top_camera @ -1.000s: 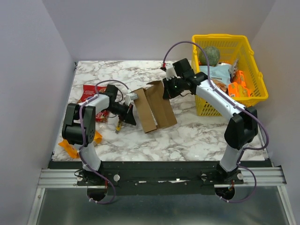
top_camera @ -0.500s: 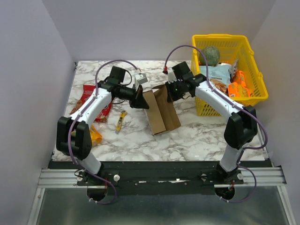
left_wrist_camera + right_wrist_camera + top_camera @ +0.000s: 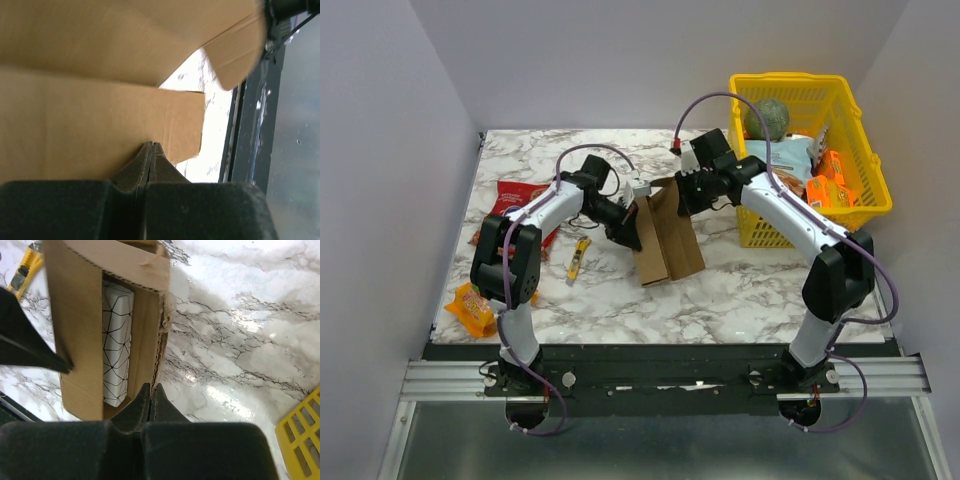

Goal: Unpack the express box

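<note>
The express box [image 3: 665,238], a brown carton with its flaps open, lies mid-table. Inside it, the right wrist view shows a white packet with black line pattern [image 3: 117,340]. My right gripper [image 3: 678,197] is at the box's far end, shut, and the corrugated side wall [image 3: 162,315] runs into the seam between its tips [image 3: 151,386]. My left gripper [image 3: 632,233] is shut with nothing in it. Its tips [image 3: 151,144] press against the outside of the left flap [image 3: 100,125], and its dark finger [image 3: 35,352] also shows in the right wrist view.
A yellow basket [image 3: 865,195] with a green ball and snack bags stands at the right. A yellow utility knife [image 3: 578,258] lies left of the box. A red snack bag [image 3: 515,198] and an orange one [image 3: 472,308] lie at the left edge.
My left arm swung right from beside the knife to the box's left flap. The spread flaps have folded closer together and the box has turned slightly. The right gripper barely moved.
</note>
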Robot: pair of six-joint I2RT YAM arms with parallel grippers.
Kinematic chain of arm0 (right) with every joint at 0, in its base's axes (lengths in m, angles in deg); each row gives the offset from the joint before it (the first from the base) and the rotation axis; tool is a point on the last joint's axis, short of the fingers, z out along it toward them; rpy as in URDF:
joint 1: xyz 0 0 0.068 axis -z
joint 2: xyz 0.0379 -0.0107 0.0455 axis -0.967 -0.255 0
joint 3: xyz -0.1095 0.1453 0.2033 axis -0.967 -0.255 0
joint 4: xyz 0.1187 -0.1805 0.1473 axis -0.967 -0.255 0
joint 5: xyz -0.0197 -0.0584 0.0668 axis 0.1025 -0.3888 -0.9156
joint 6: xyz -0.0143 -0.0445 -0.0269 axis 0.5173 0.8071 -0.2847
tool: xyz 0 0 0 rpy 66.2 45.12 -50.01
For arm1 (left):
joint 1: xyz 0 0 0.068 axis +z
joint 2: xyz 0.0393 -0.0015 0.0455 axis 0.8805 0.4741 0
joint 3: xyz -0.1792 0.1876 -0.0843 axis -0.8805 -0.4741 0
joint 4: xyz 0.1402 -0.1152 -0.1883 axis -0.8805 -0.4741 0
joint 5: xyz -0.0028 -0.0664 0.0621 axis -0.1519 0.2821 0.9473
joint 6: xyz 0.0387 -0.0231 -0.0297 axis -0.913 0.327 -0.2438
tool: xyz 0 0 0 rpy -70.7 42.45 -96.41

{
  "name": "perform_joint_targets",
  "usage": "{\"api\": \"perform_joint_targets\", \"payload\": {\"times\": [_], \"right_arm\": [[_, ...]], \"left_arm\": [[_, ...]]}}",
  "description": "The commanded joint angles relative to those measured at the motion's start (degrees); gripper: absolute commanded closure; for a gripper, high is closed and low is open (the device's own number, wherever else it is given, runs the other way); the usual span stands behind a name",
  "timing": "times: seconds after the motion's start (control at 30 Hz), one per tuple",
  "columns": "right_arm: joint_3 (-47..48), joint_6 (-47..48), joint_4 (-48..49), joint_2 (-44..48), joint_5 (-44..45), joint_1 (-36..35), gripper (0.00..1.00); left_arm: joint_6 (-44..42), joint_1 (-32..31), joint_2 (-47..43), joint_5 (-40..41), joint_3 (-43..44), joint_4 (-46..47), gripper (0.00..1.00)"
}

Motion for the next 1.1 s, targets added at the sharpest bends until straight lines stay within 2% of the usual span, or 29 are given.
{"api": "perform_joint_targets", "payload": {"times": [0.0, 0.2, 0.43, 0.7, 0.83, 1.0, 1.07], "right_arm": [[0.67, 1.46, -2.19, 5.42, -0.9, -0.31, 1.0], [2.26, 2.95, -6.33, 6.39, -8.19, -0.31, 1.0], [3.22, 2.08, -5.98, 6.48, -7.23, -0.31, 1.0], [4.72, 2.34, -5.54, 6.48, -6.62, -0.31, 1.0], [3.84, 5.83, -5.36, 6.48, -4.69, -0.31, 0.99], [4.45, 12.61, -4.66, 6.3, -2.57, -0.31, 0.99], [5.33, 16.57, -4.31, 6.04, -2.92, -0.31, 1.0]], "left_arm": [[-5.71, 4.13, -0.02, 3.07, -1.42, -3.7, 1.0], [-2.37, 5.46, 3.23, 5.88, -3.1, 2.54, 1.0], [4.31, 5.46, 3.6, 3.69, -0.37, 6.76, 1.0], [6.6, 5.46, -1.5, 1.66, -3.62, 6.77, 0.97], [5.64, 6.07, -3.96, 2.19, -3.71, 3.52, 0.89], [0.54, 8.53, -6.86, -0.54, 2.25, -8.51, 0.73], [1.06, 9.85, -9.14, 0.08, 3.84, -7.93, 0.68]]}}
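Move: Both hands are already at the opened express box. The left hand's closed tips are on its left cardboard panel, whose middle lies about 3 cm to the right and 1 cm ahead; the yellow cutter lies some 14 cm left, 2 cm back and 8 cm lower. The right hand pinches the right flap, its middle some 4 cm back, 1 cm left and 3 cm below; the patterned white packet is roughly 6 cm back, 5 cm left and 8 cm down. The left fingertips come off the left panel as that hand slips left and down about 4 cm each way, edging forward, then climbs again beside the box with its fingers parting about a quarter. The right hand keeps its pinch on the right flap and draws it up some 5 cm and slightly back, soon slowing almost to a hold, with a small wrist turn at the end. ##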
